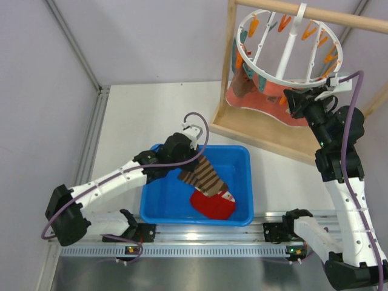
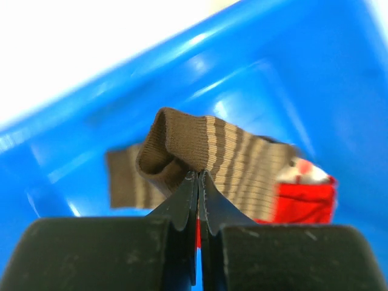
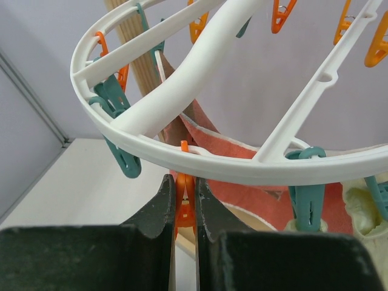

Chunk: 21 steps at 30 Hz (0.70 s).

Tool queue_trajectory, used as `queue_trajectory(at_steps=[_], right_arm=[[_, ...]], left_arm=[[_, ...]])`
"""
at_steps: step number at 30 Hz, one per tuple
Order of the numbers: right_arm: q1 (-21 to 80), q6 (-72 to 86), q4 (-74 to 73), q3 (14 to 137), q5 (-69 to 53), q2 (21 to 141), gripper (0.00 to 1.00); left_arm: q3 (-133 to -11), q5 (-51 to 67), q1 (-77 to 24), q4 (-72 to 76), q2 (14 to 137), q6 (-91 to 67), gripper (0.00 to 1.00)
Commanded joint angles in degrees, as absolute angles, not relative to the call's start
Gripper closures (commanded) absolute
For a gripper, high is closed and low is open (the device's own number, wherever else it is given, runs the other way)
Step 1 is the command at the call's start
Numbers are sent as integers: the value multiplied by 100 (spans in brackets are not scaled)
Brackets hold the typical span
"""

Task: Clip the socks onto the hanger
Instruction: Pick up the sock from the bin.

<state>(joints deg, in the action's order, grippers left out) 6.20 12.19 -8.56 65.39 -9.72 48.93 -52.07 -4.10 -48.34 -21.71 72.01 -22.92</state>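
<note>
A dark brown sock with tan stripes [image 1: 207, 176] lies in the blue bin [image 1: 153, 213]. My left gripper [image 1: 195, 156] is shut on its folded edge. In the left wrist view the sock [image 2: 233, 159] bunches just above the closed jaws of the left gripper [image 2: 199, 176]. A red sock [image 1: 212, 204] lies beside it, also seen as the red sock [image 2: 305, 202] behind. The white ring hanger [image 1: 291, 81] hangs at the upper right. My right gripper [image 3: 182, 179] is shut on an orange clothespin [image 3: 184, 210] under the hanger's rim [image 3: 273, 170].
The hanger's hook sits on the top bar of a wooden frame stand [image 1: 228, 79]. Salmon-pink fabric [image 3: 239, 185] hangs from the ring, next to teal clothespins [image 3: 120, 151]. The bin's walls are below the left gripper.
</note>
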Motion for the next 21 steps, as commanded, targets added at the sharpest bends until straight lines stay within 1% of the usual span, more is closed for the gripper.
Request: queue_trajectory(at_steps=[1, 3, 7, 10, 14, 15, 19, 21], right_arm=[[589, 1160, -1055, 6680, -1072, 4755, 100], [589, 1160, -1028, 6706, -1090, 4764, 100], [580, 1195, -1002, 6759, -1116, 4799, 100], [580, 1248, -949, 6785, -1151, 4834, 100], [589, 1283, -905, 6855, -1195, 4878, 100], [589, 1275, -897, 6864, -1195, 4895, 100], [589, 1301, -888, 6926, -1230, 4904, 100], [589, 1345, -888, 6943, -1257, 4904, 100]], left_arm=[[-5695, -588, -5237, -2249, 6707, -916, 100], [-5862, -283, -5352, -2311, 6540, -216, 100], [-5862, 325, -5449, -1795, 5917, 1026, 100], [-5959, 790, -5528, -1557, 5740, 1879, 100], [-5933, 1361, -5660, -1022, 5616, 2820, 100], [-5950, 1667, -5678, -1002, 5608, 3117, 100], [-6117, 2065, -5801, -800, 5704, 3690, 100], [-6135, 2179, -5801, -443, 5757, 4322, 100]])
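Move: The left hand already holds a striped sock by its brown end, some 10 cm above the bin floor. The orange clip it goes to lies about 28 cm to its right, 8 cm farther out and 29 cm higher; the hanger's middle is about 14 cm beyond that clip. Down on the bin floor, the other striped sock lies about 4 cm back and 3 cm right of the left hand, the red sock about 12 cm back and 7 cm right. The clip sits right between the right hand's shut fingers. Up and out of the bin goes the left hand, rising about 17 cm, quickly at first, while drawing back and edging to the right towards the clip. Its wrist swings some 70 degrees, levelling and turning clockwise until the fingers point nearly straight right; they stay shut on the sock. The right hand stays put, still pinching the orange clip on the hanger. ##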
